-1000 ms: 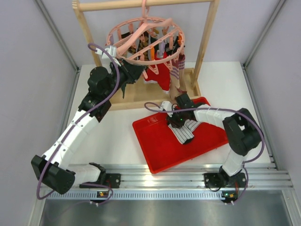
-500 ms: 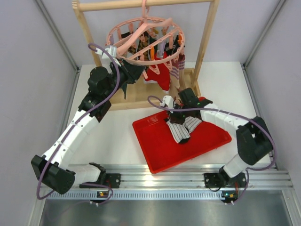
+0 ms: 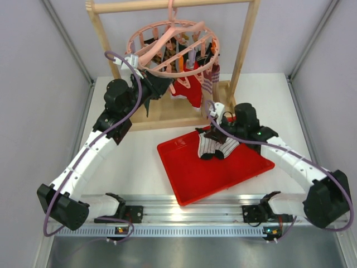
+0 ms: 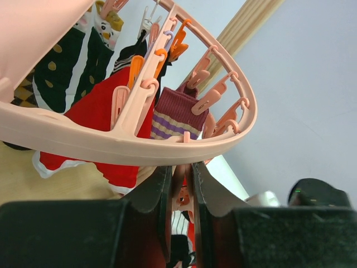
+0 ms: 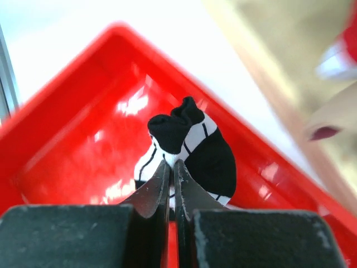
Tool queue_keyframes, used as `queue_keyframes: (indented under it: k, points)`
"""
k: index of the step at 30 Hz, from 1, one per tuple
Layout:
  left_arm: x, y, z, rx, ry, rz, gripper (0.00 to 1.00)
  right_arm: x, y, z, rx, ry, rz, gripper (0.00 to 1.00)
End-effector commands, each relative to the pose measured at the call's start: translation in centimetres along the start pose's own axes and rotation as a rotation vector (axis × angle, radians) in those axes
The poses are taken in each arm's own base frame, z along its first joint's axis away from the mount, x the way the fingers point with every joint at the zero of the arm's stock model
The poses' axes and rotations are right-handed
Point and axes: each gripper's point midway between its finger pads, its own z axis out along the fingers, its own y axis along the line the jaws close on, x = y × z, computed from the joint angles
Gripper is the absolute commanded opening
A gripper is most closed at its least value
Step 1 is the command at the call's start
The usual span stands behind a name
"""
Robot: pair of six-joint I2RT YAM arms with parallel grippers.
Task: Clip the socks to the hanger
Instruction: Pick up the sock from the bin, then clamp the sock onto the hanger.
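The pink round hanger (image 3: 170, 47) hangs by its hook from the wooden rack, with several socks clipped to its pegs. My left gripper (image 3: 158, 85) is up under its rim, shut on one pink peg (image 4: 182, 180). The hanger ring (image 4: 139, 146) fills the left wrist view. One of the white pinstriped socks with black ends (image 3: 213, 147) dangles in a bunch just over the red tray. My right gripper (image 3: 216, 133) is shut on its upper edge. In the right wrist view the sock hangs from the closed fingertips of that gripper (image 5: 172, 165).
The red tray (image 3: 195, 178) lies at the table's centre, in front of the wooden rack (image 3: 245, 50) and its base (image 3: 167, 114). A red sock (image 3: 192, 90) and a purple striped sock (image 3: 211, 82) hang from the hanger just behind the right gripper.
The right gripper has shut on one of the socks and lifted it off the tray, moving back toward the rack while its elbow swung right. The left arm has not moved.
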Motion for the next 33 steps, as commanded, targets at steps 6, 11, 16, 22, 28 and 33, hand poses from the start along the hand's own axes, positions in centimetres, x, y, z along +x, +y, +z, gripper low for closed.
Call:
queue_keyframes:
  k: [6, 11, 16, 22, 28, 33]
  points:
    - [0.1, -0.7, -0.7, 0.032, 0.011, -0.040, 0.00, -16.0, -2.0, -5.1, 0.185, -0.548, 0.063, 0.00]
    - [0.5, -1.3, -0.6, 0.072, 0.027, -0.054, 0.00, -18.9, -2.1, -4.3, 0.140, -0.587, 0.175, 0.00]
    - [1.1, -1.5, -0.5, 0.090, 0.046, -0.063, 0.00, -19.9, -1.0, -2.4, 0.067, -0.586, 0.207, 0.00]
    - [1.5, -1.7, -0.5, 0.108, 0.063, -0.069, 0.00, -20.8, 0.6, -0.9, 0.008, -0.575, 0.208, 0.00]
    - [2.3, -1.5, -0.5, 0.115, 0.085, -0.077, 0.00, -22.1, 0.9, -0.8, -0.006, -0.593, 0.211, 0.00]
    - [2.6, -1.9, -0.5, 0.139, 0.099, -0.091, 0.00, -22.6, 1.2, -0.5, -0.024, -0.595, 0.214, 0.00]
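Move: The right hand already pinches a striped sock by its cuff over the bin; the clip pinched in the left fingers is about 5 cm ahead of it, 9 cm to its left and 21 cm above. The other striped sock lies in the bin, 2 cm ahead of the right hand, 9 cm to its right and 15 cm below; a red cloth hangs from the hanger some 6 cm beyond the clip and 4 cm right of it, about 8 cm lower. For the left hand that clip sits right at its fingertips, 2 cm below. Keeping the sock's cuff shut in its fingers, the right hand climbs fast by about 15 cm with some 5 cm of forward reach, then swings roughly 6 cm to its left at nearly constant height and eases up a little more, bringing the sock out of the bin to just under the clip, while its fingers tilt up some 30 degrees until they point about level to the left. The left hand keeps its squeeze on the clip at the hanger's ring and draws it a centimetre or so back and to the right, towards the arriving sock, with a slight clockwise turn. ##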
